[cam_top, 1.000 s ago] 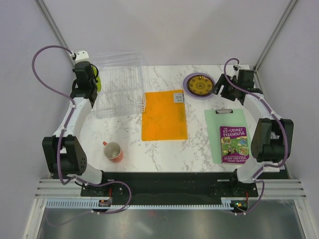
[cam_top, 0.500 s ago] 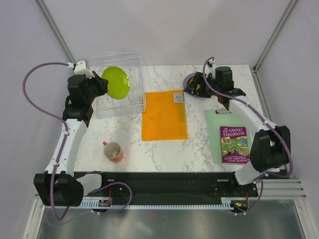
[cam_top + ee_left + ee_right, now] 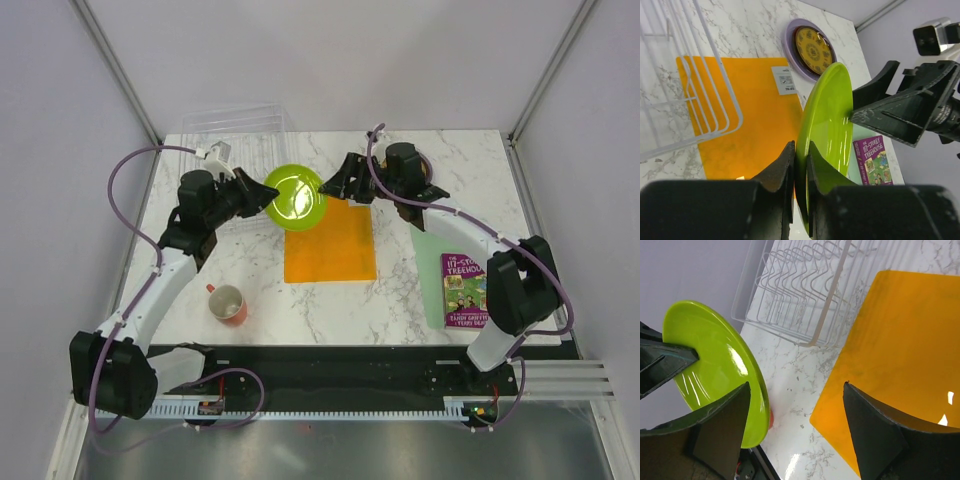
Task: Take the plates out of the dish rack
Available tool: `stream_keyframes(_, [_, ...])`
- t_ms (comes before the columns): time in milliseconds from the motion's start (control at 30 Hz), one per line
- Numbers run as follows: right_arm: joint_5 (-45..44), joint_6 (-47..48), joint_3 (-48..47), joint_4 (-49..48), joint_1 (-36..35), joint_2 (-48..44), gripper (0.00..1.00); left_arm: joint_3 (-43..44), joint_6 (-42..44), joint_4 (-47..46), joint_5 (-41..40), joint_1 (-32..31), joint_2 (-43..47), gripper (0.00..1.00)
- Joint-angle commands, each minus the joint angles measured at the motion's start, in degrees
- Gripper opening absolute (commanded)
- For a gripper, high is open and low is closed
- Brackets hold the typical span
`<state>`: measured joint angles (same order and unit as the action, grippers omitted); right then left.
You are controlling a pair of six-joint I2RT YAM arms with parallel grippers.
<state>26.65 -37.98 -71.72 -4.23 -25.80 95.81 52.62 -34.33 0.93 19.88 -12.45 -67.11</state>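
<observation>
A lime green plate [image 3: 293, 195] hangs on edge above the table's middle, over the far-left corner of the orange folder [image 3: 330, 245]. My left gripper [image 3: 801, 150] is shut on its rim [image 3: 827, 115]. My right gripper [image 3: 796, 390] is open right next to the plate's [image 3: 710, 355] right side, with the rim just inside its left finger [image 3: 720, 430] and no grip on it. A yellow patterned plate [image 3: 812, 47] lies on a pale lavender plate [image 3: 790, 50] at the back right. The clear dish rack [image 3: 235, 135] stands at the back left, and its wire dividers [image 3: 800, 290] hold nothing where they show.
A red mug [image 3: 228, 303] stands at the front left. A purple book [image 3: 467, 290] lies on a pale green clipboard [image 3: 432, 240] at the right. The right arm reaches across the back of the table and covers the stacked plates in the top view.
The left arm lifted the green plate out of the rack and carried it right, to the table's middle. The right arm swung left from the stacked plates to meet it, still open.
</observation>
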Motion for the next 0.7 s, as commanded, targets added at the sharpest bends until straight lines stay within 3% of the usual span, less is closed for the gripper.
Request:
stream_keyframes(0, [2.5,-3.1,0.6,-6.8,-1.3,1.0,0.82,-0.9,-5.3,-7.9,2.7,-1.2,0.3,0.02])
stream_keyframes(167, [4.6,-4.5,1.5,-9.0,-2.6,1.1,0.75,-1.6,-6.3,-10.2,3.0,-1.8,-1.6,0.02])
stream_keyframes(333, [9.6,-8.7,4.6,-16.0,-2.8,2.3,0.32,-3.2,-8.0,-15.0,4.9,-2.1,-3.0,0.05])
stream_keyframes(367, [10.4,-9.7,4.7,-17.6,-2.8,2.5,0.25,-4.4,-8.8,-18.3,6.6,-2.1,-3.0,0.11])
stream_keyframes(400, [11.5,-9.9,4.8,-18.3,-2.8,2.8,0.08,-4.7,-9.0,-19.1,7.3,-2.1,-3.4,0.16])
stream_keyframes(433, [11.8,-10.2,4.8,-18.6,-2.8,3.0,0.01,-4.7,-9.0,-19.9,8.0,-2.2,-3.6,0.23])
stream_keyframes(467, [11.8,-9.7,4.8,-18.2,-2.6,3.0,0.0,-4.7,-8.7,-20.3,9.5,-2.2,-3.8,0.4])
stream_keyframes(533, [9.1,-8.0,4.2,-16.0,-1.3,2.0,0.0,-4.7,-8.2,-20.5,10.3,-2.2,-4.3,0.61])
stream_keyframes(567, [7.8,-6.6,3.9,-12.0,-0.7,1.6,0.0,-4.6,-7.3,-20.1,10.3,-2.2,-4.3,0.68])
stream_keyframes(667, [1.9,-1.0,1.5,-4.2,3.6,-0.2,0.0,-4.2,-3.2,-14.0,4.9,-2.2,-2.9,0.72])
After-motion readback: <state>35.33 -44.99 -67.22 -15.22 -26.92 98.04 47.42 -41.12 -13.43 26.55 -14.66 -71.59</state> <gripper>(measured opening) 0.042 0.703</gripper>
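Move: The left hand holds the green plate by its rim, the plate's middle about 6 cm to its right; the open right gripper waits some 15 cm to the right and 2 cm ahead. From the right hand the green plate's middle lies roughly 9 cm left and 3 cm back, about level. The orange mat is about 2 cm left, 2 cm back and 22 cm below the right hand; the plate stack about 15 cm ahead, 18 cm right and 21 cm below. Right fingers pinch the free right-hand rim of the green plate: the right hand eases left and back about 4 cm, its wrist turning some 10 degrees, and shuts nearly fully. The left hand keeps its pinch and carries the plate about 2 cm right, then spreads its fingers wide and lets go, drifting a little farther right and down. ##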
